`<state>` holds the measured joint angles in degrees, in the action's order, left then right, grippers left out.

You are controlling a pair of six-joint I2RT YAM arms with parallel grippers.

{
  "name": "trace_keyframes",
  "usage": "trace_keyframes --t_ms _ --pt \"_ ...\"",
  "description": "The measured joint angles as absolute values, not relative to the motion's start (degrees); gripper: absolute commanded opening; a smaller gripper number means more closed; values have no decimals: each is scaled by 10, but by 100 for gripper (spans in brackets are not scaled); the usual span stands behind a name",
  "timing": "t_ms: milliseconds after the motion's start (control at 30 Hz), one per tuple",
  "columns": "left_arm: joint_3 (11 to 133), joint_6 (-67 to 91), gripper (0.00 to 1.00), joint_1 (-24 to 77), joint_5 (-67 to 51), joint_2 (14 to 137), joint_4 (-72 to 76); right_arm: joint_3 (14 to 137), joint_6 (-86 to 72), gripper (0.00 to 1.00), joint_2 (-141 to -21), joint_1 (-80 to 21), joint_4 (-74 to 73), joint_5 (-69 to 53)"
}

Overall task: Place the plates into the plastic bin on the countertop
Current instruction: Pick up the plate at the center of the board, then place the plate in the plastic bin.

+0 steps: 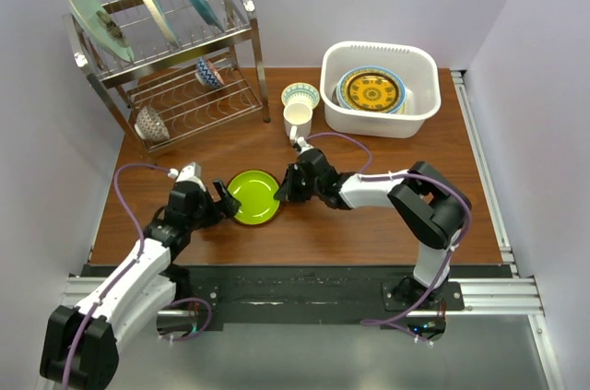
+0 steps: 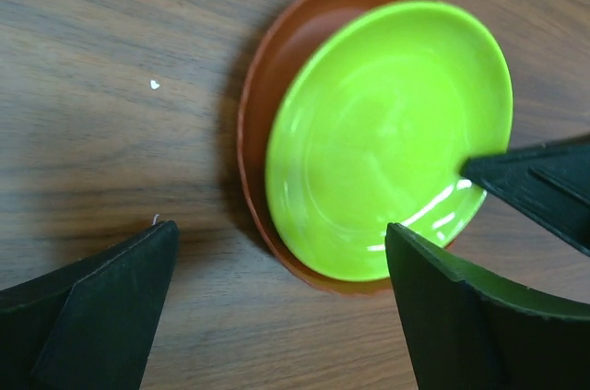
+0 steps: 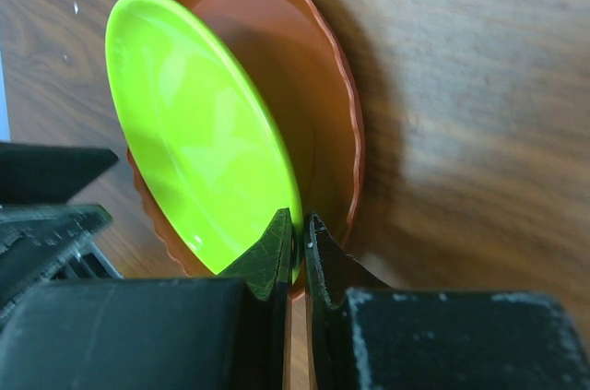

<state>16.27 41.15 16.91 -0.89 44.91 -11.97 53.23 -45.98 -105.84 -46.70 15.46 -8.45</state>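
A lime green plate (image 1: 254,196) lies tilted on a red-orange plate (image 2: 263,86) on the countertop (image 1: 369,224). My right gripper (image 3: 297,224) is shut on the green plate's right rim (image 3: 198,132), lifting that edge off the red-orange plate (image 3: 318,76). My left gripper (image 2: 281,229) stands open just left of the stack, its fingers (image 2: 111,302) apart over bare wood and holding nothing. The white plastic bin (image 1: 419,63) sits at the back right with a yellow patterned plate (image 1: 371,91) on top of other plates inside.
A metal dish rack (image 1: 175,58) stands at the back left with plates on edge and small bowls. A white cup (image 1: 297,115) and a patterned bowl (image 1: 300,93) sit between rack and bin. Walls close in both sides.
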Motion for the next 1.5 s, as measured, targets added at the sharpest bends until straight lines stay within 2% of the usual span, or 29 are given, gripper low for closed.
trace_keyframes --t_ms 833,1500 --pt "165 420 100 171 22 358 -144 490 -447 0 -886 -433 80 -84" --pt "165 418 100 171 -2 393 -123 483 -420 0 -800 -275 18 -100"
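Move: The right hand already grips the right-hand rim of the green plate. The plastic bin it is bound for has its middle about 29 cm ahead and 27 cm to the right, perhaps 3 cm higher. The brown plate under the green one is centred about 7 cm to this hand's left and a centimetre back, just below it; the white mug stands some 20 cm ahead and 5 cm right. From the left hand the bin is roughly 30 cm ahead and 41 cm right. Keeping its pinch on the green plate's right-hand rim, the right hand lifts it clear of the brown plate, easing slightly back and right as it starts up, then swings right and forward towards the bin: about 14 cm right, 11 cm up and 6 cm forward in all, turning some 15 degrees clockwise. The left hand, already wide open, rises about 3 cm beside the plates, then sinks slightly. ##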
